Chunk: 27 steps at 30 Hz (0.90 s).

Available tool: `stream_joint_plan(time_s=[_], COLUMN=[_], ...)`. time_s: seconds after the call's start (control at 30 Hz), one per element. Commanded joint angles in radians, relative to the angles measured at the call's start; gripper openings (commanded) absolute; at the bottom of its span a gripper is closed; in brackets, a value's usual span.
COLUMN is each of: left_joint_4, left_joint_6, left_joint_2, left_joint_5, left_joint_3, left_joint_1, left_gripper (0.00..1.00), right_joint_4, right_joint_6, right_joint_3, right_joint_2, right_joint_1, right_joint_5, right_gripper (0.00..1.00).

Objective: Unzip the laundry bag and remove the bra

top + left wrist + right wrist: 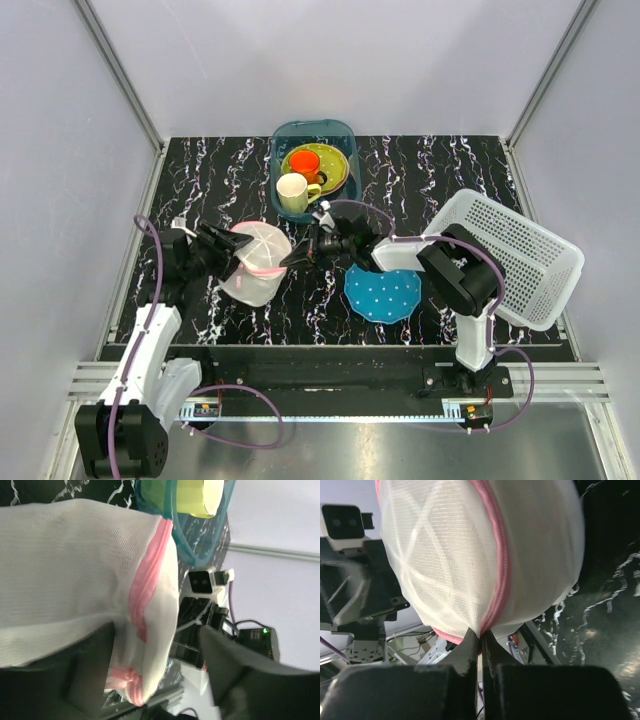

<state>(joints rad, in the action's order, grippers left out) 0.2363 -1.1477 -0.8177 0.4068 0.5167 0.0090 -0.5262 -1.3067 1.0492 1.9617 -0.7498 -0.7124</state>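
Note:
The laundry bag, a white mesh dome with pink zipper trim, sits between my two grippers at the table's middle left. It fills the left wrist view and the right wrist view. My right gripper is shut at the bag's right edge, its fingertips pinched on the pink zipper seam. My left gripper is at the bag's left side with jaws wide apart. The bag's edge lies against one finger and is clear of the other. The bra is hidden.
A teal tub with a cream cup, an orange cup and plates stands behind the bag. A blue dotted plate lies to the right of the bag. A big white perforated basket is tilted at the right edge.

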Motion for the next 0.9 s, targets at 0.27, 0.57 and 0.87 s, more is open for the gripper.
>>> stream_joint_plan(time_s=[0.27, 0.57, 0.87], left_joint_4=[0.245, 0.19, 0.112], left_joint_6=[0.348, 0.428, 0.434], left_joint_2=[-0.064, -0.167, -0.218], left_joint_5=[0.211, 0.36, 0.392], left_joint_3=[0.169, 0.19, 0.171], left_joint_1=[0.106, 0.112, 0.054], left_gripper=[0.99, 0.99, 0.9], right_joint_4=[0.745, 0.986, 1.089], right_joint_6=[0.794, 1.011, 1.073], right_joint_3=[0.21, 0.339, 0.431], right_joint_2=[-0.061, -0.063, -0.004], right_joint_1=[0.135, 0.133, 0.133], right_joint_5=[-0.285, -0.228, -0.226], right_gripper=[0.0, 0.0, 0.0])
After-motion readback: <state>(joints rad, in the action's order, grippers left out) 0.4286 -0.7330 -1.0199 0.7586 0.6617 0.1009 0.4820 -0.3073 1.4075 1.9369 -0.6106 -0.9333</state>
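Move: The laundry bag already hangs pinched by its pink-zipped rim in the right fingers, its middle about 7 cm left of that hand, level with it in reach and some 4 cm below. Farther out stands the cream mug, about 21 cm ahead and 3 cm right; the blue plate lies roughly 28 cm right, 7 cm back and 10 cm below. From the left hand the bag's middle is about 4 cm right, 3 cm back and 6 cm below. The bag is drawn some 7 cm to the right, away from the left gripper, by the right hand, which keeps the rim pinched and rolls and swings its left-pointing fingers counter-clockwise, about 30 degrees in all, dipping them a little. The left fingers, already parting, spread wide as that hand backs off about 2 cm and turns some 20 degrees clockwise. ##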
